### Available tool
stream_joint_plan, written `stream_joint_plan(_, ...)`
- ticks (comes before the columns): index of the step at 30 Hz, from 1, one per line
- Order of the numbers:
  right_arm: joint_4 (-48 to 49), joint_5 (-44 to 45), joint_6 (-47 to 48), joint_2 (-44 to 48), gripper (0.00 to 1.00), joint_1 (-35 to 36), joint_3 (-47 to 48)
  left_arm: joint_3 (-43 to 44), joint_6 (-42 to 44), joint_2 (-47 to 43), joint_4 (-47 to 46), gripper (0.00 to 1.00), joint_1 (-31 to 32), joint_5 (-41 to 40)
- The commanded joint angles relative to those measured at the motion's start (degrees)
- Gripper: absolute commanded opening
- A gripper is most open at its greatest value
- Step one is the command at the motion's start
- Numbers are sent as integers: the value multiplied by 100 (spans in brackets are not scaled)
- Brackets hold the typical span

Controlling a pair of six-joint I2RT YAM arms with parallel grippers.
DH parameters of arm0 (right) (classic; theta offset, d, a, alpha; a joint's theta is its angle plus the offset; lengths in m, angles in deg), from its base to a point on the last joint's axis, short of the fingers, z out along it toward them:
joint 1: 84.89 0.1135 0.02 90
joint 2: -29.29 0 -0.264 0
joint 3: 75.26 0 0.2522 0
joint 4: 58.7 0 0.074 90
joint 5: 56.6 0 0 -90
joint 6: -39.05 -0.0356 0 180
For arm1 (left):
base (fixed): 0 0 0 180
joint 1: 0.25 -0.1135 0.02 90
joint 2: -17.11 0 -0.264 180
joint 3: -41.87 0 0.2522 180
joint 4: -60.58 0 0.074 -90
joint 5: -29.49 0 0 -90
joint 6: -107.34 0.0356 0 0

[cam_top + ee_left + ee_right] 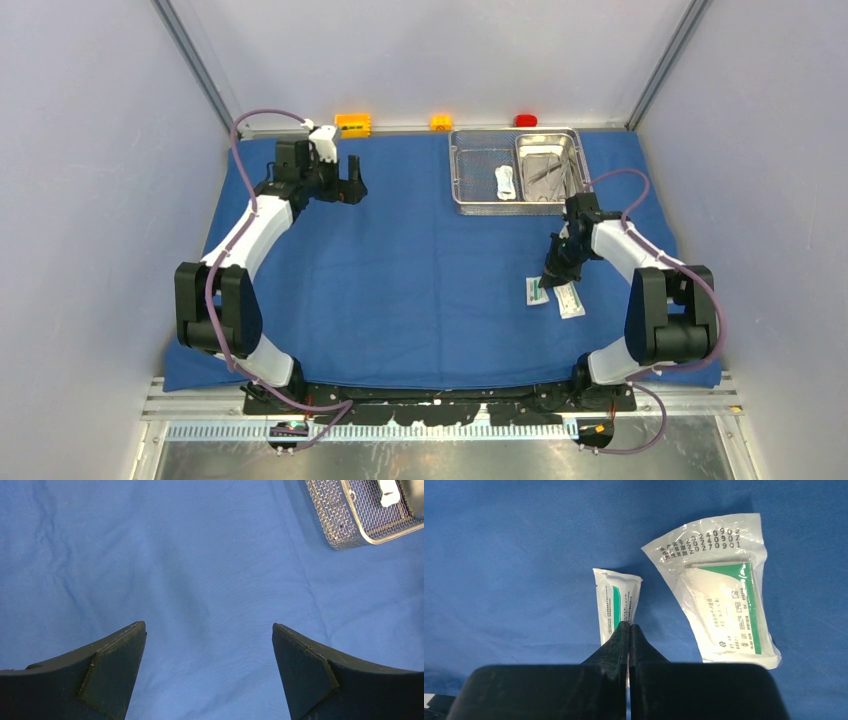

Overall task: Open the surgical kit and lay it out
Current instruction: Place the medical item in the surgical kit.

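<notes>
The blue cloth lies spread over the table. At its back right stands the steel mesh tray, with a white packet in it and the smaller steel pan holding thin steel instruments. My right gripper is low over the cloth, shut on the right edge of a small white-green packet. A larger white-green packet lies flat just right of it. My left gripper hangs open over bare cloth at the back left, holding nothing.
Orange, yellow and red blocks sit along the back edge beyond the cloth. Grey walls close in both sides. In the left wrist view a corner of the mesh tray shows at the upper right.
</notes>
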Motion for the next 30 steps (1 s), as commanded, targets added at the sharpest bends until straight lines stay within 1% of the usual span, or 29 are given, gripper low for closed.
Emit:
stream_joint_plan(1,-108,184,67,-176,4,-29,306,10,-45,-241,-41,100,32,102)
stream_joint_plan(6,-110,202,52,-145,14,-26,282,6,-63,-257,-45,100,38,110)
stream_joint_plan(10,-99,211,32,-51,19,-32,251,11,-70,-251,-44,100,34,124)
stream_joint_plan(14,-150,235,38,1,22,-32,278,24,-80,-247,-31,100,42,130)
stream_joint_plan(20,-238,440,101,147,33,-43,423,9,-71,-285,-35,100,49,129)
stream_joint_plan(24,-268,503,187,275,48,-43,697,6,-71,-311,-35,100,51,127)
stream_joint_plan(27,-212,473,263,355,53,-44,1077,-9,-63,-363,-54,100,51,129)
stream_joint_plan(30,36,317,326,285,54,-38,1580,-28,-63,-417,-96,100,51,104)
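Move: The small packet, the medical item still pinched in the right fingers, is to be laid on the drape almost directly below this hand: about 1 cm back, 1 cm left and 1 cm down. The large packet lies some 5 cm to the hand's right and level with it. The tray's middle is roughly 21 cm ahead and 4 cm left. From the left hand, the small packet lies about 20 cm back, 32 cm right and 15 cm lower. Sink the right gripper the last half centimetre with the small packet held over the drape beside the large packet, then open the fingers gradually to about half and let the packet go, easing about 1 cm to the right. Then lift clear, rising and going forward about 4 cm each towards the tray, the fingertips tilting slightly forward. ##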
